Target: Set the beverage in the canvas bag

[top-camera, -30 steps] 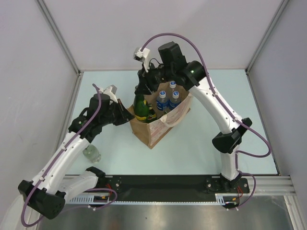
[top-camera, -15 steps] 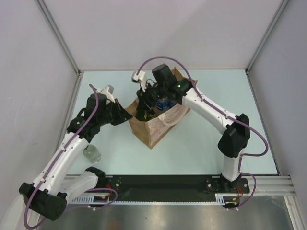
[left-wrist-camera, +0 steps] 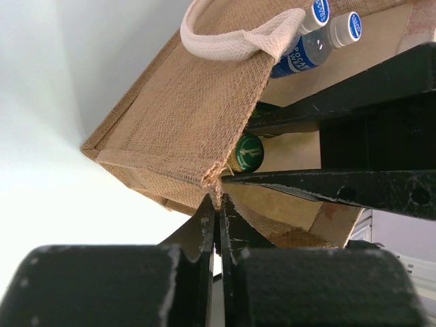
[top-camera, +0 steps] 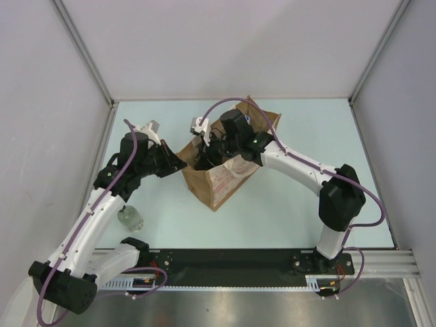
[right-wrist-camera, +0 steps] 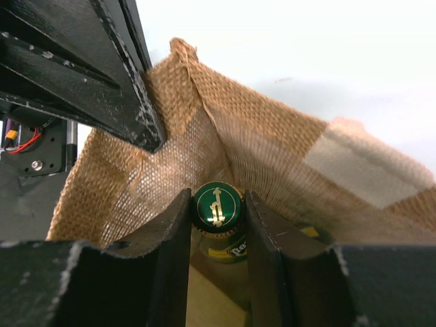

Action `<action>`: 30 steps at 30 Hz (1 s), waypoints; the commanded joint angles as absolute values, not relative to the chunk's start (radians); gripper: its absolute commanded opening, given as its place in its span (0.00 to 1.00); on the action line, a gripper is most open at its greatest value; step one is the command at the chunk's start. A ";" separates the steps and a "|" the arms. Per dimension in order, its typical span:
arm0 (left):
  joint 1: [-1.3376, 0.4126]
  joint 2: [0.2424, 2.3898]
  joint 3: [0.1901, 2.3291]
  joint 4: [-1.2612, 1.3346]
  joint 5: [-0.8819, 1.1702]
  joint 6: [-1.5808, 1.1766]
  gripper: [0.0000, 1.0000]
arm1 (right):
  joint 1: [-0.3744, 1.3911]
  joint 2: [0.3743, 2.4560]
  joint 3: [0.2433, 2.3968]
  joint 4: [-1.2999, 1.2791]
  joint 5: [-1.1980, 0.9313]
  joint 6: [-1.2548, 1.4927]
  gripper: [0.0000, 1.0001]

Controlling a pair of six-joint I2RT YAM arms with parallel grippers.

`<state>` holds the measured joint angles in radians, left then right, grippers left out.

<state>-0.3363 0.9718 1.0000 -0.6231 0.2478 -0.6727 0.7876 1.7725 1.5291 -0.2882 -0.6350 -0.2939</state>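
The tan canvas bag [top-camera: 225, 182] stands open in the middle of the table. My right gripper [top-camera: 206, 154] reaches down into it and is shut on the neck of a green glass bottle [right-wrist-camera: 217, 206] with a green and gold cap, low between the bag's walls [right-wrist-camera: 266, 139]. My left gripper [top-camera: 178, 165] is shut on the bag's rim corner [left-wrist-camera: 216, 185] and holds it. The left wrist view shows the green cap [left-wrist-camera: 248, 151] inside the bag, two blue-capped water bottles [left-wrist-camera: 300, 53] and a cream handle [left-wrist-camera: 231, 44].
A clear bottle [top-camera: 130, 219] lies on the table at the near left, beside my left arm. Grey walls close in the table at the back and on both sides.
My right gripper has come down and forward with the green bottle, from above the bag's rim into the bag. My left gripper has kept its hold on the rim.
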 commanded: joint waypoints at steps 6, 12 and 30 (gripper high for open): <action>-0.310 0.908 1.017 -0.569 0.285 -0.640 0.14 | 0.802 1.759 1.566 -0.123 -0.733 -0.385 0.00; -0.307 0.887 1.014 -0.577 0.281 -0.623 0.36 | 0.802 1.798 1.572 -0.201 -0.735 -0.446 0.05; -0.305 0.721 1.066 -0.681 0.146 -0.540 0.88 | 0.801 1.744 1.678 -0.298 -0.752 -0.433 0.67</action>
<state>-0.3141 0.7998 1.0225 -0.6651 0.2192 -0.5747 0.7921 1.8278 1.6012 -0.3054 -0.7048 -0.4477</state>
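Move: My right hand holds a green bottle by its top inside the canvas bag's left end, with the bag floor roughly 20 cm straight below. Another green bottle stands about 3 cm ahead and 5 cm to its right. The nearest water bottle is some 7 cm ahead and 8 cm right. My left hand has the left-end rim pinched right between its fingers; from this hand, the held green bottle lies level ahead and about 7 cm right, its middle 11 cm lower. With my right hand I lower the green bottle about 3 cm deeper into the bag's left end, open the fingers to let go of its top, and rise some 3.5 cm clear. Meanwhile my left hand opens wide, lets go of the rim and draws up about 4 cm, then also back and left, tipping its fingers up some 10 degrees. ##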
